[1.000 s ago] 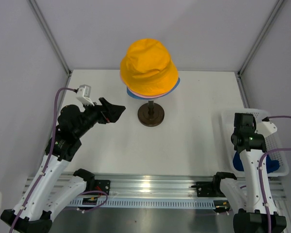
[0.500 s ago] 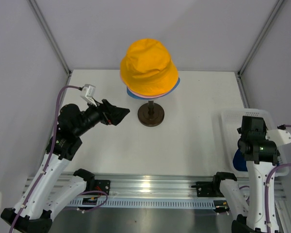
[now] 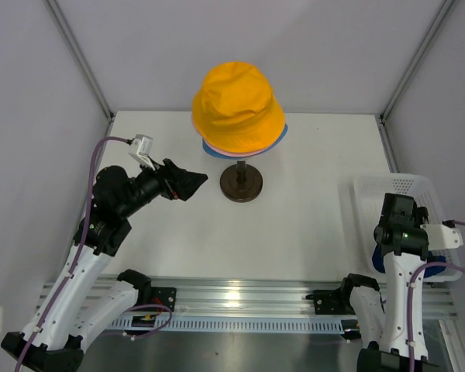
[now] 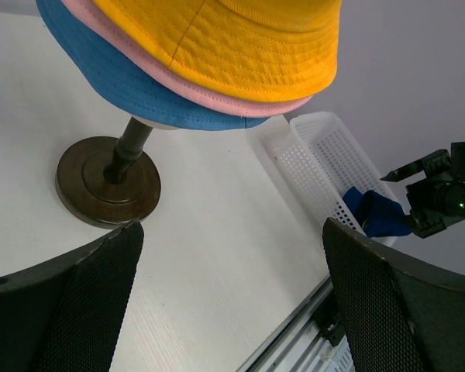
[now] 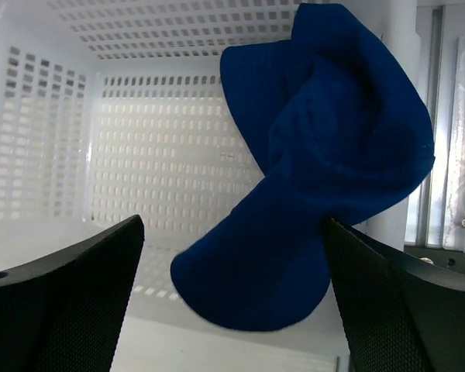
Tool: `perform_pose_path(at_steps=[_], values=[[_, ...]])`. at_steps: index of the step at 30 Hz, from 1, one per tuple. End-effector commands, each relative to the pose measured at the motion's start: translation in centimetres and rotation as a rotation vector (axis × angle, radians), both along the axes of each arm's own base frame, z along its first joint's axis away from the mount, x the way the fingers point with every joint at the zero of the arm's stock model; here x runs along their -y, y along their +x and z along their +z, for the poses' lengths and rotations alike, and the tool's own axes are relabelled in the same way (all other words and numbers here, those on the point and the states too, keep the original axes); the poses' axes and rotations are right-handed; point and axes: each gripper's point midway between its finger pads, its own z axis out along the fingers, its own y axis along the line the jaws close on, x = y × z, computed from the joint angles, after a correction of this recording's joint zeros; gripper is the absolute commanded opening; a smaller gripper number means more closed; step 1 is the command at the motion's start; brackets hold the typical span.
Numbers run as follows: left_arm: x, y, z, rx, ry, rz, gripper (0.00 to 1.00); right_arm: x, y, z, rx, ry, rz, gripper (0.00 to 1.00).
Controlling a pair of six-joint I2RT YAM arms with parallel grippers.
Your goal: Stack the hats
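Note:
Three hats sit stacked on the head form at the back centre: a yellow-orange hat [image 3: 236,105] [image 4: 232,39] on top, a pink hat [image 3: 214,146] [image 4: 217,87] under it, and a light blue hat [image 3: 280,136] [image 4: 116,81] at the bottom. A navy blue hat [image 5: 325,155] [image 4: 374,214] [image 3: 380,260] lies crumpled in the white basket [image 3: 399,186] [image 5: 139,155]. My right gripper [image 5: 232,223] hangs open just above the navy hat, whose lower fold lies between the jaws. My left gripper [image 3: 192,180] [image 4: 231,229] is open and empty, left of the stand.
The stand's dark brown round base [image 3: 242,184] [image 4: 108,182] rests on the white table [image 3: 294,225], just right of my left gripper. The basket stands at the table's right edge. Grey walls enclose the back and sides, and a metal rail [image 3: 240,298] runs along the near edge.
My right arm has shifted over the basket toward the near edge. My left gripper moved slightly toward the stand, then held still.

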Motion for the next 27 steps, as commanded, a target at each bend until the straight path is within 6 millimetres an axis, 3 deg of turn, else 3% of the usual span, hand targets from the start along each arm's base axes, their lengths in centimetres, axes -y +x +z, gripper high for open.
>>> perform_pose_path(at_steps=[1,3,6,7,8,9,11,14,15,17,18,19,20,21,24,27], values=[[0.3,0.0,0.2,0.03,0.008,-0.021,1.0,2.4,1.1,0.2,0.099,-0.031,-0.093,0.97],[0.3,0.1,0.1,0.031,0.01,-0.016,0.99,2.2,1.5,-1.5,0.076,0.019,-0.059,0.91],[0.3,0.1,0.1,0.032,0.008,-0.018,1.0,2.2,1.9,-2.0,0.071,0.026,-0.044,0.61],[0.3,0.1,0.3,0.033,0.005,-0.02,0.99,2.3,2.1,-1.9,0.075,0.018,-0.041,0.24],[0.5,0.0,0.3,0.035,0.004,-0.031,1.0,2.5,2.1,-1.5,0.077,0.004,-0.041,0.07],[0.6,-0.2,0.3,0.033,0.002,-0.042,1.0,2.6,2.2,-1.2,0.06,-0.01,-0.016,0.03],[0.9,-0.5,0.5,0.038,-0.003,-0.066,1.0,2.5,3.4,0.2,0.104,-0.031,0.051,0.0],[1.4,-1.1,1.2,0.054,-0.003,-0.096,0.99,1.5,6.1,4.7,0.209,-0.08,0.225,0.0],[1.8,-1.5,1.2,0.051,-0.005,-0.106,1.0,1.3,7.2,7.7,0.275,-0.131,0.285,0.0],[2.1,-2.1,2.0,0.064,-0.021,-0.124,1.0,0.2,8.3,10.4,0.305,-0.16,0.394,0.0],[2.7,-2.7,2.5,0.071,-0.042,-0.153,1.0,-0.2,8.5,13.3,0.36,-0.192,0.425,0.0],[3.0,-3.1,3.1,0.08,-0.057,-0.173,0.99,-0.6,8.8,14.6,0.371,-0.219,0.469,0.0],[3.3,-3.4,3.6,0.088,-0.07,-0.188,0.99,-1.5,9.4,16.0,0.406,-0.225,0.532,0.0],[3.9,-3.8,4.5,0.098,-0.103,-0.206,0.99,-2.2,9.7,18.8,0.469,-0.262,0.575,0.0],[5.7,-4.3,6.1,0.096,-0.156,-0.262,0.99,-4.6,11.6,22.3,0.563,-0.276,0.739,0.0],[8.1,-4.5,9.3,0.145,-0.205,-0.323,0.99,-7.9,14.1,25.7,0.679,-0.255,0.936,0.0]])
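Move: The dark-blue hat lies crumpled in the near end of the white basket, its middle roughly 3 cm back, 2 cm right and 5 cm below the right hand, with one flap already between the open fingers. The basket's middle is about 2 cm ahead, straight below by 8 cm; the stacked hats are some 22 cm ahead, 39 cm left and 19 cm higher. From the left hand, the dark-blue hat is about 13 cm back, 52 cm right and 20 cm below, the stacked hats 12 cm ahead, 10 cm right and 3 cm up. The right hand eases about 2 cm right and 3 cm down into the basket, shuts its open fingers on a flap of the dark-blue hat, then lifts it steeply some 24 cm while reaching forward about 10 cm and lately left, the fingers swinging counter-clockwise and tipping up. The empty left hand, wide open, waits and then moves about 6 cm right, drawing back and rising slightly, across the near side of the stacked hats towards the basket side. ##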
